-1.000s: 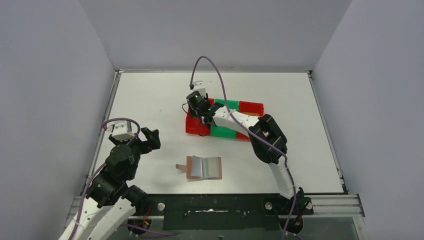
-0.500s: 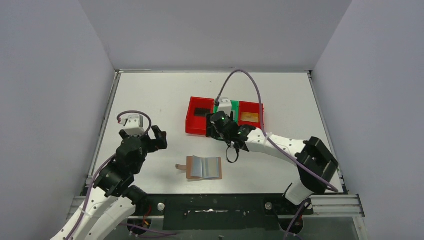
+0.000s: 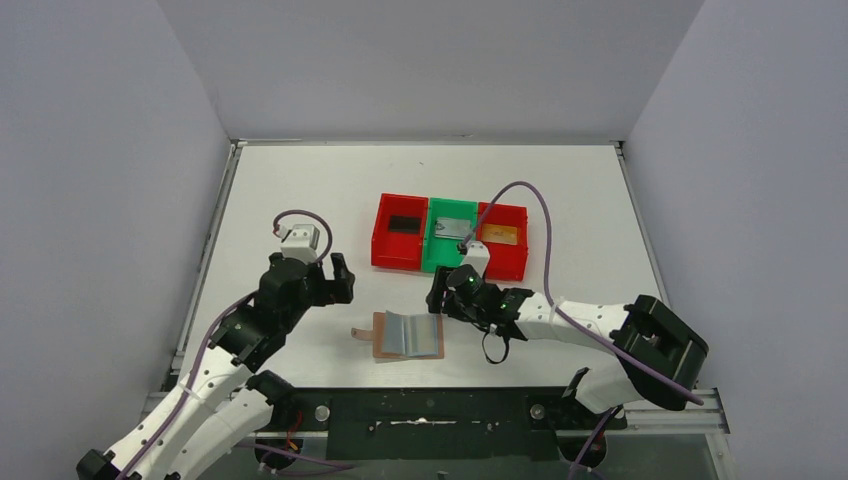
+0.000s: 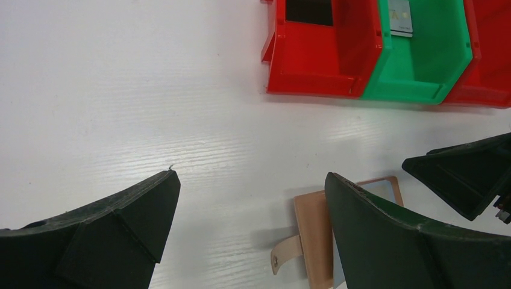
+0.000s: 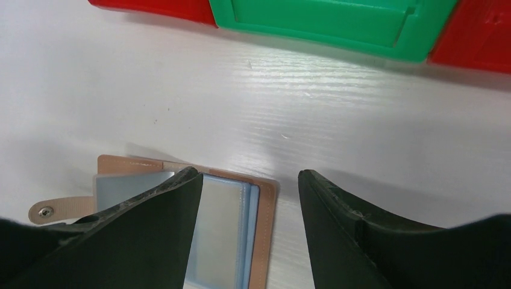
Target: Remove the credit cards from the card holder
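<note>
The card holder (image 3: 408,335) lies open on the table, tan outside, grey-blue lining up, strap tab at its left. A black card (image 3: 403,223) lies in the left red bin, a silver-grey card (image 3: 452,228) in the green bin, a gold card (image 3: 499,234) in the right red bin. My right gripper (image 3: 437,297) is open and empty, low over the holder's far right corner; in the right wrist view (image 5: 248,174) its jaws straddle the holder's right edge (image 5: 223,235). My left gripper (image 3: 335,280) is open and empty, left of and beyond the holder (image 4: 313,232).
Three joined bins stand beyond the holder: red (image 3: 398,245), green (image 3: 452,245), red (image 3: 503,258). The left wrist view shows the red bin (image 4: 319,60), the green bin (image 4: 422,66) and the holder's strap tab (image 4: 284,253). Grey walls enclose the table.
My right gripper has come back from the bins toward the near side and down to the holder's right edge. My left arm has reached out rightward, closer to the holder.
</note>
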Available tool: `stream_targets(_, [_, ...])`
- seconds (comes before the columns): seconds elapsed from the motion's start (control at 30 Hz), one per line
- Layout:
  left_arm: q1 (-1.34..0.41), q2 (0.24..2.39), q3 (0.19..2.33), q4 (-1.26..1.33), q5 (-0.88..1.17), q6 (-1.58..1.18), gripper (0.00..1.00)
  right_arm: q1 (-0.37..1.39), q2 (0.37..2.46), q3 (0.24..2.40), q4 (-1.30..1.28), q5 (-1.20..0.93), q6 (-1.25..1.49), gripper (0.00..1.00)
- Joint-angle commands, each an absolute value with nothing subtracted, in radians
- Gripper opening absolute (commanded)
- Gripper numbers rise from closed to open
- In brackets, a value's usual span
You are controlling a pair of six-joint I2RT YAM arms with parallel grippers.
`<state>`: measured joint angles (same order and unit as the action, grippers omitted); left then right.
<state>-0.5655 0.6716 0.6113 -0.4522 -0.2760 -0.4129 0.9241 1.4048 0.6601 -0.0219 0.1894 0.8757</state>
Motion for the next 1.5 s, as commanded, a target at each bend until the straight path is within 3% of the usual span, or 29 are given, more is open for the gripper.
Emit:
stream_targets(0.0, [-0.558,0.682,0.624,-0.379,-0.249,-0.399,0.93,0.926,1.383,0.767,-0.059,0.310,0.859,0.61])
stream_targets(0.1, [-0.550,0.678,0.628,-0.383,-0.266,-0.399,0.93,0.925,1.395,0.878,-0.148,0.402,0.796,0.65])
stream_targets(0.17, [-0.544,0.667,0.629,-0.387,-0.282,-0.399,0.93,0.924,1.441,0.968,-0.209,0.455,0.764,0.74])
stream_targets(0.37, [-0.534,0.622,0.625,-0.392,-0.319,-0.399,0.93,0.908,1.630,1.192,-0.313,0.579,0.717,0.88])
stream_targets(0.83, [-0.527,0.603,0.623,-0.391,-0.329,-0.396,0.93,0.875,1.942,1.455,-0.395,0.576,0.677,0.89])
stream_targets(1.47, [-0.509,0.615,0.620,-0.388,-0.318,-0.396,0.93,0.887,1.952,1.375,-0.373,0.473,0.675,0.85])
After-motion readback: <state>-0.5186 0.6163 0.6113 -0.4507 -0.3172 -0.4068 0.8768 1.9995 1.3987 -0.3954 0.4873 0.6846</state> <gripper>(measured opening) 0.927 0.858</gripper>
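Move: From my right hand, the near end of the wall between the left red bin and the green bin is about 11 cm ahead, 3 cm left and 2 cm down. Farther out, the black card lies some 22 cm ahead and 7 left, the silver card 22 ahead and 4 right; the card holder is 6 cm left, 3 back, all about 5 cm below. From my left hand, that wall end is some 11 cm ahead, 19 right and 13 below. I arc my right hand up over the box's near rim, rising about 9 cm, then sink it to just under its starting height, some 13 cm farther forward and a little left. On the way I spread the fingers wider and roll the wrist about 25 degrees, so they point less to the left, straddling the red-green wall near its front end. At the last I ease down and back about 1 cm, while my open left hand shifts a little left and up. ##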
